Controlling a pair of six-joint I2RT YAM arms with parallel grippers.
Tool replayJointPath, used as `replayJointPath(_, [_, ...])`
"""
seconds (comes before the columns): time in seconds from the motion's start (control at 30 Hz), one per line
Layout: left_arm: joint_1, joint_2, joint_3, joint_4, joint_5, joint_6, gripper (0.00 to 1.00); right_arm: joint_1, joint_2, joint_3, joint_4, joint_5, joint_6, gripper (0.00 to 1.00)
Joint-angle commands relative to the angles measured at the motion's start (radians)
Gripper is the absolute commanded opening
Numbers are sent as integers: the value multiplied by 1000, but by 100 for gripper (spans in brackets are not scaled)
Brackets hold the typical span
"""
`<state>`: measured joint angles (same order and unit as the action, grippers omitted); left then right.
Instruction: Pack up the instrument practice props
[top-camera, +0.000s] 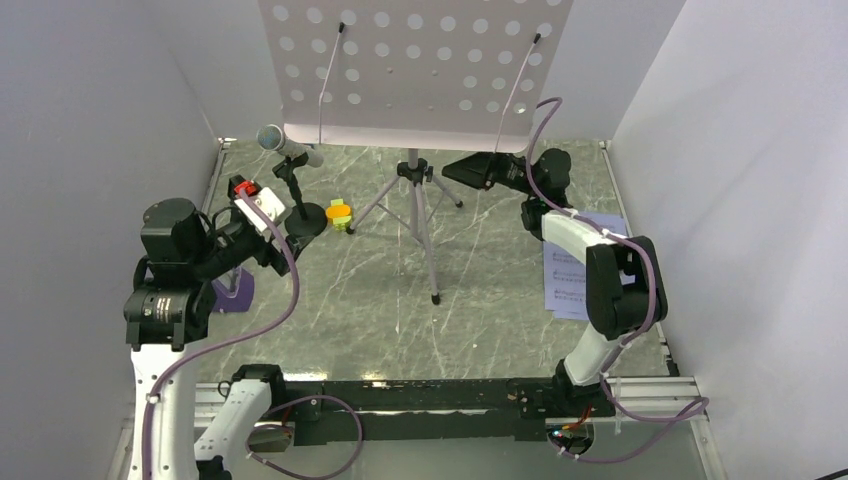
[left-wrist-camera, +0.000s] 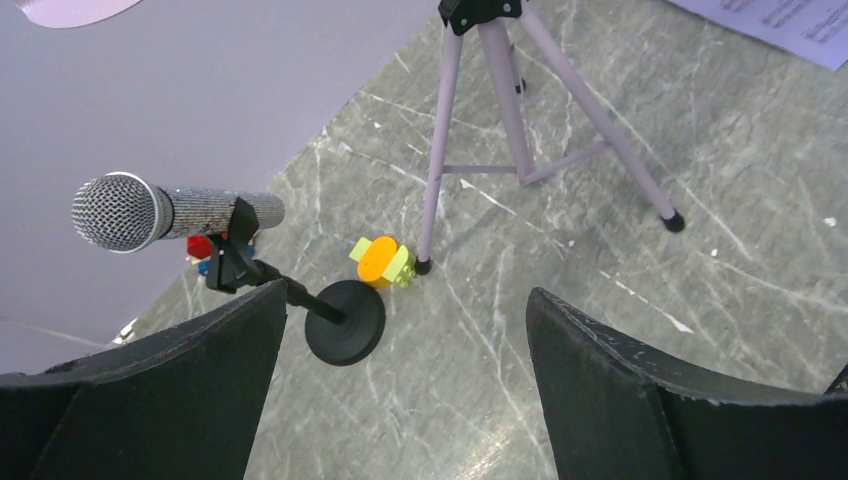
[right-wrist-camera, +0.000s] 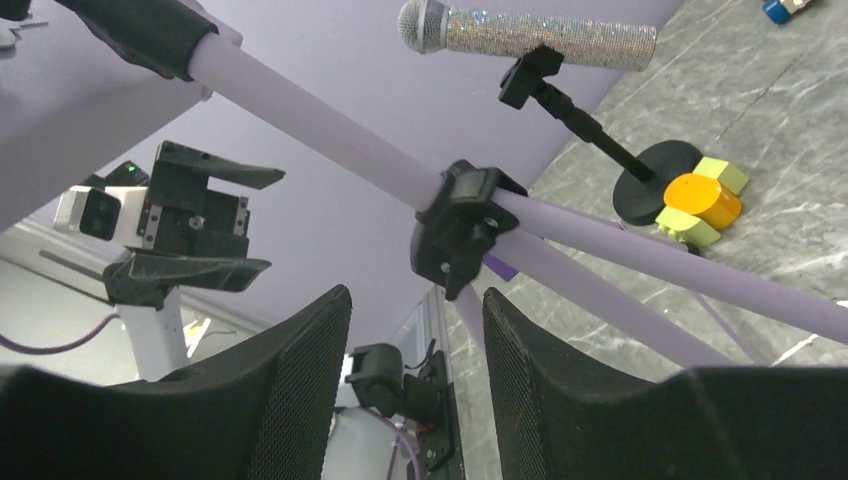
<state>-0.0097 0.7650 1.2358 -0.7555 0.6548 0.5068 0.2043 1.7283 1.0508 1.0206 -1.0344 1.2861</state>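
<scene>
The grey perforated music stand rises at the back on its tripod legs. Left of it, the silver microphone sits on its black round-base stand, and the orange-and-yellow-green block lies beside that base. My left gripper hovers open above the floor, short of the base. My right gripper is closing, just short of the stand's leg hub, with nothing between its fingers. Lavender sheet-music pages lie under the right arm. The left arm half hides the purple metronome.
White walls close in the left, back and right sides of the marbled floor. A small red-and-blue piece lies behind the microphone clip. The tripod legs spread across the middle. The arm bases and a rail run along the near edge.
</scene>
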Motion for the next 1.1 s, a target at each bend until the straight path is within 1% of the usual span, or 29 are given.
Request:
replayJointPath(0.0, [8,6,29,45,60,-71,93,21,-50,48,-155,130,-134,52])
replayJointPath(0.07, [39,1,34,52,62,-79,93,32,-36,69,-193,143,-147,49])
replayJointPath(0.2, [53,-6,50,55,68,-86,93,59,-5,109,-233,139,-177,43])
replayJointPath(0.27, [58,-11,50,53,68,-84,93,74,-3,116,-272,149,-214,41])
replayJointPath(0.4, [67,-20,43,55,72,-86,94,90,8,120,-277,145,-233,41])
replayJointPath(0.47, [71,-22,34,61,76,-89,94,97,11,128,-300,142,-257,38])
replayJointPath(0.57, [74,-25,27,64,81,-91,94,102,10,126,-298,129,-289,29])
replayJointPath(0.67, [76,-28,22,64,76,-85,94,105,-3,113,-289,112,-361,20])
replayJointPath(0.87, [97,-30,14,64,79,-93,94,129,-33,82,-242,42,-542,9])
replayJointPath(0.97, [115,-30,17,67,83,-101,94,140,-37,66,-241,15,-644,1])
replayJointPath(1.07, [132,-30,14,78,88,-113,94,142,-40,45,-221,-1,-739,0])
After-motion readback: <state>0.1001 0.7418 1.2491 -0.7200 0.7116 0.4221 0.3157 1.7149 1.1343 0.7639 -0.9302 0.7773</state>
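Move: Straight off the right fingertips, about 4 cm to the left, 1 cm ahead and 1 cm lower, sits the knob on the music stand's black collar. From the right hand, the yellow-orange toy lies some 27 cm left, 8 cm farther out and 28 cm down; the microphone is roughly 33 cm left, 9 cm ahead and 6 cm lower. The knob is about 15 cm ahead of the left hand, 23 cm to its right and 7 cm below. Reaching left about 4 cm, with a small swing forward on the way, the right hand brings its half-open fingers around the stand's collar knob and closes them until they pinch it. Then, staying almost in place, it rolls some 15 degrees about its finger line, forward side rising, counter-clockwise looking along the fingers. The empty left hand drifts up and left about 2 cm, fingers wide open. ##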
